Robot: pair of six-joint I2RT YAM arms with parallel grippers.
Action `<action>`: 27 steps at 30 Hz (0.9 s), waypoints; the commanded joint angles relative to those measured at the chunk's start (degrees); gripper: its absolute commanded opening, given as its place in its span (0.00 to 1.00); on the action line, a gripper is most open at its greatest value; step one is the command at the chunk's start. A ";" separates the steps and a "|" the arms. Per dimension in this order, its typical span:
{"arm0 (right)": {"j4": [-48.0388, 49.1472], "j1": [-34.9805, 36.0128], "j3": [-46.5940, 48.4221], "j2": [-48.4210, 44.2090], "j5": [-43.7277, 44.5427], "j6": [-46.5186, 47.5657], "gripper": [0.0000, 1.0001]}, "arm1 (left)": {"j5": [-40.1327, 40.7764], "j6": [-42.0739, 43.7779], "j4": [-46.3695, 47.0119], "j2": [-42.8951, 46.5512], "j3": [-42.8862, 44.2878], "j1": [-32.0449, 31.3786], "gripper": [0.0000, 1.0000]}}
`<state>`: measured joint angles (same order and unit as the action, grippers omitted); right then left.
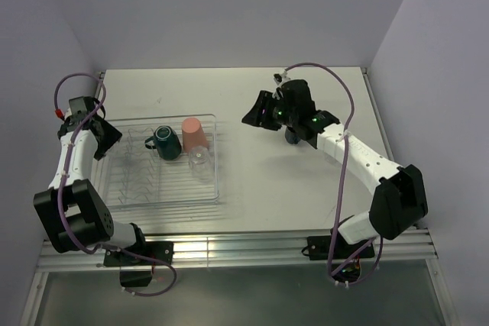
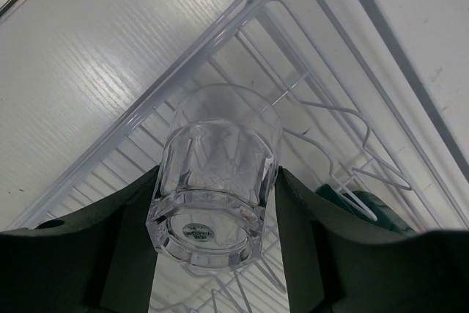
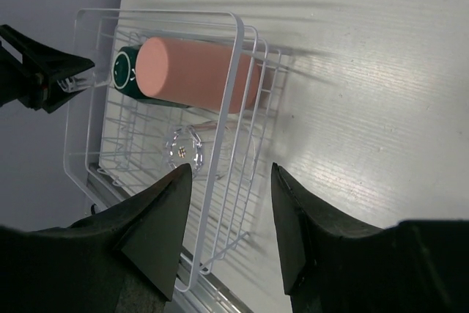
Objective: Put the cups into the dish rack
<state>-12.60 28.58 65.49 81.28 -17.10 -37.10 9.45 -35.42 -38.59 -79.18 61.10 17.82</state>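
The transparent wire dish rack lies on the left of the table. In it are a dark teal mug, a salmon-pink tumbler and a small clear glass, all mouth down. My left gripper hangs over the rack's left end, shut on another clear glass whose base faces the camera. My right gripper is open and empty over bare table right of the rack; its view shows the tumbler, mug and glass. A dark thing sits mostly hidden under the right arm.
The rack's raised rim runs just beyond the held glass, and the teal mug shows to its right. Walls close the table at the back and both sides. A metal rail runs along the near edge.
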 commanded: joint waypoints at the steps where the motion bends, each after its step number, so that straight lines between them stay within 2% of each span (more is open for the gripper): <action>1: 3.11 -0.01 1.22 2.04 -1.88 2.21 0.55 | 1.53 -0.18 2.55 -0.97 2.53 0.54 0.00; 27: 2.85 -0.63 0.69 5.12 -2.67 5.29 0.55 | -0.84 -2.81 5.72 -11.17 1.30 0.63 0.02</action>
<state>-12.25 28.45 65.49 85.78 -19.33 -33.08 8.82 -37.23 -35.68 -90.17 61.21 18.09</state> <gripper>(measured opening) 0.546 0.616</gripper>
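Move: The spot for the upside-down glass in the left gripper is the free left end of the dish rack, just inside its far-left corner: about 8 cm below the left hand and 1 cm ahead. From that hand the green mug lies roughly 17 cm right and 2 cm ahead, the coral cup 25 cm right and 5 cm ahead, both some 8 cm lower. From the empty right hand, the spot is about 41 cm left, 1 cm back and 18 cm down. Bring the left gripper almost straight down, about 5 cm, lowering the still-held upside-down glass into the left end of the rack beside the left rim, and let the fingertips swing a little towards straight down. Keep the grip throughout. Let the empty right gripper sink some 3 cm early on, then hold it there, fingers open. ##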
